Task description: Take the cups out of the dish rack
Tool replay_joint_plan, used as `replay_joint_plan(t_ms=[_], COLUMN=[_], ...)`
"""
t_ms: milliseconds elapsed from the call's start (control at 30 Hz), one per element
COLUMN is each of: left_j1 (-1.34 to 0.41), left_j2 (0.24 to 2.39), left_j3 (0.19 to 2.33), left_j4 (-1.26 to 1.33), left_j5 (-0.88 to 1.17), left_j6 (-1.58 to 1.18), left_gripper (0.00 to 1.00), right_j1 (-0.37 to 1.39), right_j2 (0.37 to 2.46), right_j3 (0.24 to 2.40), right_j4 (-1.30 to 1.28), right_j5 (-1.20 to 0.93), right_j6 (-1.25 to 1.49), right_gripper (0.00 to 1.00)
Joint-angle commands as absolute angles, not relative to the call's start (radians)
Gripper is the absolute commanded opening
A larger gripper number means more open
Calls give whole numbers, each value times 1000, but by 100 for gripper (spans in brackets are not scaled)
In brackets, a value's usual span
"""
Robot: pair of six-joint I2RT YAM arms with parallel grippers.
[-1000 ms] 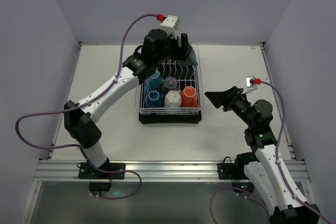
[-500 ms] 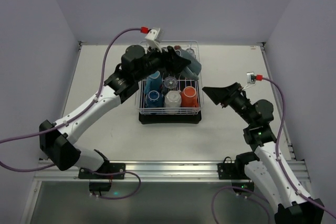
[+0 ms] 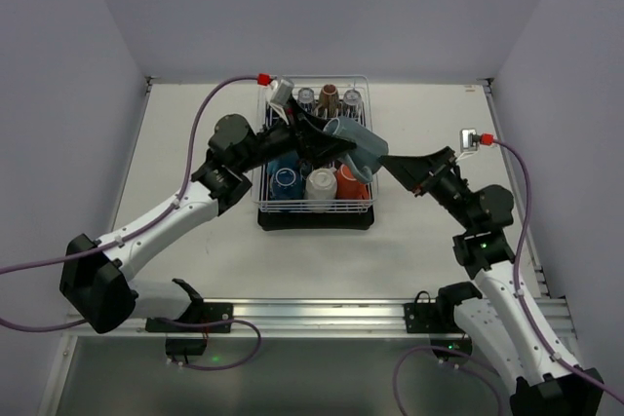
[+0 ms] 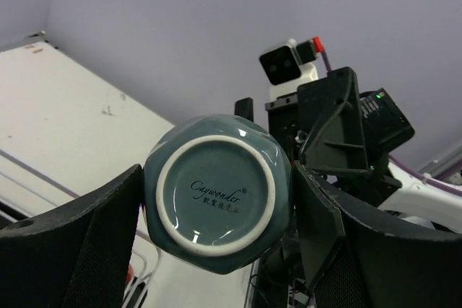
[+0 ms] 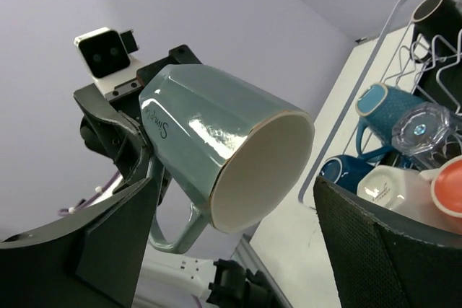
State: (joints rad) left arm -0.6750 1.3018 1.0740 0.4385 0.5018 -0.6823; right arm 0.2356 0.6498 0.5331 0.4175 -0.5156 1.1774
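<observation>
My left gripper (image 3: 336,138) is shut on a teal mug (image 3: 357,149) and holds it on its side in the air above the right half of the white wire dish rack (image 3: 261,204). In the left wrist view the mug's base (image 4: 216,192) fills the gap between my fingers. My right gripper (image 3: 396,169) is open, right at the mug's mouth. In the right wrist view the mug (image 5: 216,151) lies between my open fingers without touching them. In the rack are blue cups (image 3: 285,179), a white cup (image 3: 321,183), an orange cup (image 3: 351,180), a brown one (image 3: 330,99) and some glasses (image 3: 352,99).
The rack stands on a black drip tray (image 3: 314,222) in the middle of the white table (image 3: 195,143). Grey walls close the table in on the left, back and right. The right wrist view shows the rack's cups (image 5: 386,102) close below the mug.
My left arm has lifted the teal mug out of the back of the rack and swung it forward. My right gripper has risen to the mug's mouth.
</observation>
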Motion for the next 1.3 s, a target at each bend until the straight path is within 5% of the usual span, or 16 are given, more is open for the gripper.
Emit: replay_joint_plan(t_ms=[0,133,467,533,567,633,667,733,767,867,933,1200,1267], left_j1=[-684,-722,-801,-802,-805,-807,-807,-807,-807,-807,-807,-808,-807], left_j2=[1299,1313,1347,1351,1351,1345,1344,1322,1313,1267,1236,1112,1091], left_j3=[1072,1066,1049,1046,1043,1037,1029,1029,1025,1009,996,1018,1040], left_j4=[719,726,739,739,735,729,716,674,626,534,480,229,83], left_j5=[581,578,518,515,514,508,506,476,459,393,341,83,32], left_j6=[-779,-765,-701,-696,-689,-678,-666,-641,-609,-546,-512,-385,-356], left_gripper=[0,0,0,0,5,12,28,49,68,93,100,100,100], right_j1=[244,244,256,256,256,256,258,256,258,256,256,253,253], right_j2=[663,669,712,698,683,669,661,647,643,623,620,618,624], right_j3=[572,561,502,492,483,477,469,463,456,449,465,544,629], right_j4=[554,607,840,853,853,854,856,854,854,851,815,603,368], right_j5=[-601,-597,-611,-585,-574,-551,-545,-542,-540,-534,-528,-505,-461], right_j6=[1246,1270,1410,1416,1417,1419,1416,1411,1411,1405,1381,1226,1077], right_gripper=[89,70,49,38,34,9,0,0,0,0,0,0,0])
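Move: The grey-blue cup is still in the left fingers, its middle about 3 cm to the right, 1 cm ahead and 1 cm above the left hand point, mouth towards the open right gripper, which waits some 10 cm right, 3 cm back and 2 cm lower. From the right hand, the cup lies about 7 cm left, 4 cm ahead and 3 cm up. From the left hand, roughly 20 cm below in the rack, the orange cup stands 5 cm ahead and 3 cm right, the white cup 5 cm ahead and 4 cm left. The cup is carried back and right, about 4 cm each way, towards the right gripper, which draws back and up some 4 cm while its fingers close on the rim, one inside the cup and one outside. The left fingers then open, let go and withdraw about 5 cm left and slightly forward, turning counter-clockwise; the right hand eases some 4 cm down and 2 cm forward, keeping its pinch. ##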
